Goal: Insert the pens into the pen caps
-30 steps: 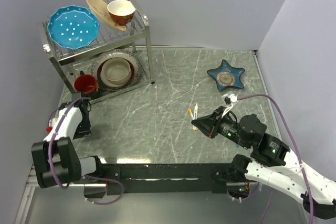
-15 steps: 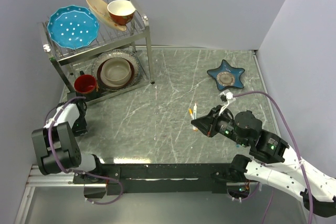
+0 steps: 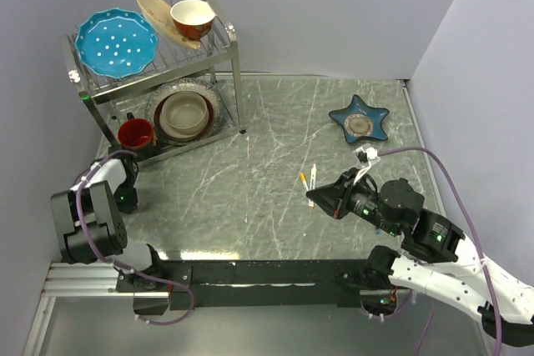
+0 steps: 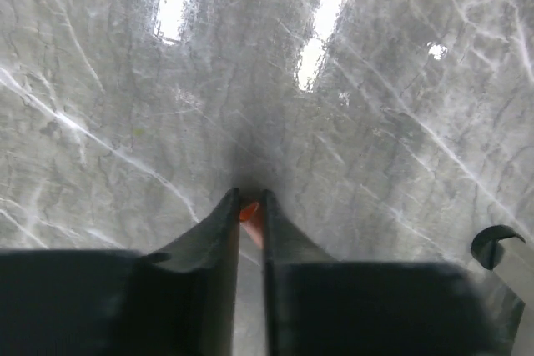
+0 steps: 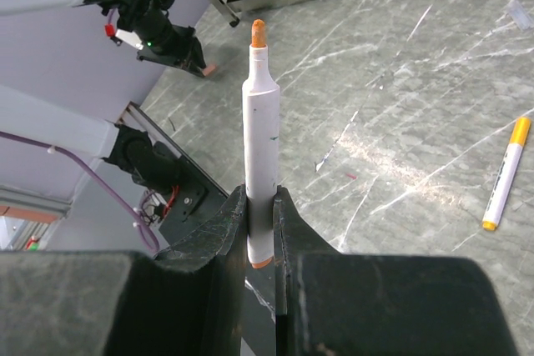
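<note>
In the left wrist view my left gripper (image 4: pixel 250 199) is shut on a tiny orange pen cap (image 4: pixel 248 211), its tips down at the marble table. From above, this gripper (image 3: pixel 127 198) is at the table's left edge. My right gripper (image 5: pixel 260 198) is shut on a white pen (image 5: pixel 259 122), whose orange tip points toward the left arm. In the top view the right gripper (image 3: pixel 320 198) hovers right of centre. One more pen lies on the table just beyond it; it (image 5: pixel 506 174) also shows in the right wrist view.
A metal dish rack (image 3: pixel 225 56) stands at the back left with a blue plate (image 3: pixel 115 42), bowls and a red cup (image 3: pixel 136 132). A blue star-shaped dish (image 3: pixel 360 119) sits at the back right. Grey walls close in the sides.
My left gripper has closed from wide open onto the orange cap, and its arm has come down toward the table. The right gripper with its pen has barely shifted.
</note>
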Available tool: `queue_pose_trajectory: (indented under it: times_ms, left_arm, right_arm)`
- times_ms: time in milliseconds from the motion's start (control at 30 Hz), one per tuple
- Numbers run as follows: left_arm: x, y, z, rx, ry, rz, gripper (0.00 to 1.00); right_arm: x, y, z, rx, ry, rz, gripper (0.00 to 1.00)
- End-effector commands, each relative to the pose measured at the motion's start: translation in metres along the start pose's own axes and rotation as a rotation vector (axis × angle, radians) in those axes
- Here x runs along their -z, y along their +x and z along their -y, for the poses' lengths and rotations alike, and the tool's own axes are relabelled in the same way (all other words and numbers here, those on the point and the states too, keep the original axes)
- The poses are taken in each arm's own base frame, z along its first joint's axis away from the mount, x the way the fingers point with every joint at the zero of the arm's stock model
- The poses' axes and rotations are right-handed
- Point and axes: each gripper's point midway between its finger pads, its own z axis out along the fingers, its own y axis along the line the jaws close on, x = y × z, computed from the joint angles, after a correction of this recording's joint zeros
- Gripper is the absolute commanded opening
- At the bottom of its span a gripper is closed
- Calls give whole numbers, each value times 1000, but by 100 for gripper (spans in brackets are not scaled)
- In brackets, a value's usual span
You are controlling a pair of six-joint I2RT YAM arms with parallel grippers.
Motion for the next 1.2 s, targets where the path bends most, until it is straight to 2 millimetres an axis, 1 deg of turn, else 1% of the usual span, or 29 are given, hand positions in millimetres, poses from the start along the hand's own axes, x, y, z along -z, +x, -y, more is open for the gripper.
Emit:
queue_pose_trajectory:
  times_ms: [0, 33, 100, 200, 233, 300, 333, 367, 400, 433, 500, 533, 600, 633, 667, 700, 733, 767, 800, 867, 900, 933, 967, 1000, 1033, 1067, 1100, 1133, 1167]
  left_arm:
    - [-8, 29, -1, -59, 9, -111, 6]
    - [-4, 33, -3, -93, 18, -103, 1]
    - [6, 38, 1, -146, 65, -97, 1]
    - [33, 60, 5, -268, 159, -99, 1]
    - [47, 76, 3, -348, 210, -96, 1]
    - [68, 94, 4, -415, 281, -115, 1]
    - [80, 112, -1, -482, 324, -151, 1]
    - [89, 121, 1, -520, 359, -168, 1]
    - [93, 127, -2, -549, 370, -178, 1]
    - [101, 139, -9, -599, 390, -192, 1]
    - [109, 152, -14, -659, 404, -194, 1]
    - [116, 165, -21, -717, 431, -190, 1]
    - [125, 179, -22, -781, 451, -164, 1]
    - [131, 189, -29, -839, 466, -157, 1]
    - [136, 197, -26, -858, 466, -143, 1]
    - [138, 198, -35, -905, 448, -118, 1]
    - [139, 197, -36, -902, 432, -93, 1]
    - [143, 198, -32, -886, 419, -65, 1]
    - [140, 181, -34, -883, 377, 6, 1]
    - [145, 170, -29, -797, 381, 25, 1]
    - [144, 165, -25, -762, 379, 9, 1]
    - [141, 167, -22, -755, 408, -29, 1]
    - [152, 163, -18, -720, 461, -96, 1]
    - [149, 158, -12, -677, 460, -159, 1]
    - [142, 158, -7, -676, 507, -195, 1]
    - [149, 146, -2, -635, 556, -225, 1]
    - [140, 128, 9, -568, 546, -227, 2]
    - [133, 118, 8, -574, 541, -226, 9]
    - [134, 104, 11, -552, 546, -216, 14]
  right_arm:
    - [11, -21, -11, -8, -41, 81, 0]
    - [12, -22, -12, -9, -44, 85, 0]
    - [13, -21, -11, -9, -49, 92, 0]
    - [15, -22, -13, -10, -67, 102, 0]
    - [15, -20, -11, -9, -63, 103, 0]
    - [17, -22, -10, -15, -66, 125, 0]
    - [17, -20, -9, -19, -65, 126, 0]
    - [20, -21, -9, -26, -69, 137, 0]
    - [21, -21, -8, -29, -72, 141, 0]
    - [20, -19, -7, -34, -72, 143, 0]
    - [26, -20, -6, -42, -79, 164, 0]
    - [26, -18, -4, -44, -77, 165, 0]
    - [34, -22, 0, -49, -69, 197, 0]
    - [35, -22, 1, -49, -66, 206, 0]
    - [40, -24, 2, -51, -67, 218, 0]
    - [42, -25, 3, -51, -67, 226, 0]
    - [44, -27, 2, -52, -70, 233, 0]
    - [46, -27, 2, -51, -70, 234, 0]
    - [46, -27, 3, -50, -70, 236, 0]
    - [45, -25, 0, -50, -83, 226, 0]
    - [44, -24, -1, -50, -92, 222, 0]
    - [42, -21, -2, -52, -102, 217, 0]
    - [41, -20, -3, -54, -108, 214, 0]
    - [40, -20, -3, -57, -111, 216, 0]
    - [38, -18, -3, -57, -118, 217, 0]
    - [38, -18, -3, -64, -125, 229, 0]
    - [37, -17, -3, -66, -132, 235, 0]
    - [30, -8, 2, -64, -126, 222, 0]
    - [28, -10, 1, -66, -135, 242, 0]
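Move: Right at the left fingertips, barely a centimetre below the hand point, lies the orange pen cap, with the fingers still partly open about it. The near foot of the dish rack stands about 10 cm ahead and 2 cm to the right, and the red mug some 20 cm ahead, 3 cm to the right and 4 cm higher. For the right hand, which already holds the white pen, the cap is roughly 70 cm left, 6 cm ahead and 27 cm down. Shutting completely on nothing, the left fingers leave the cap as the hand sweeps low over the table to the right, some 25 cm and about 5 cm forward, turning some 55 degrees clockwise. It then swings roughly 8 cm back left, rising to 5 cm. The right hand keeps its grip on the pen, drifting about 3 cm right and rolling slightly. ##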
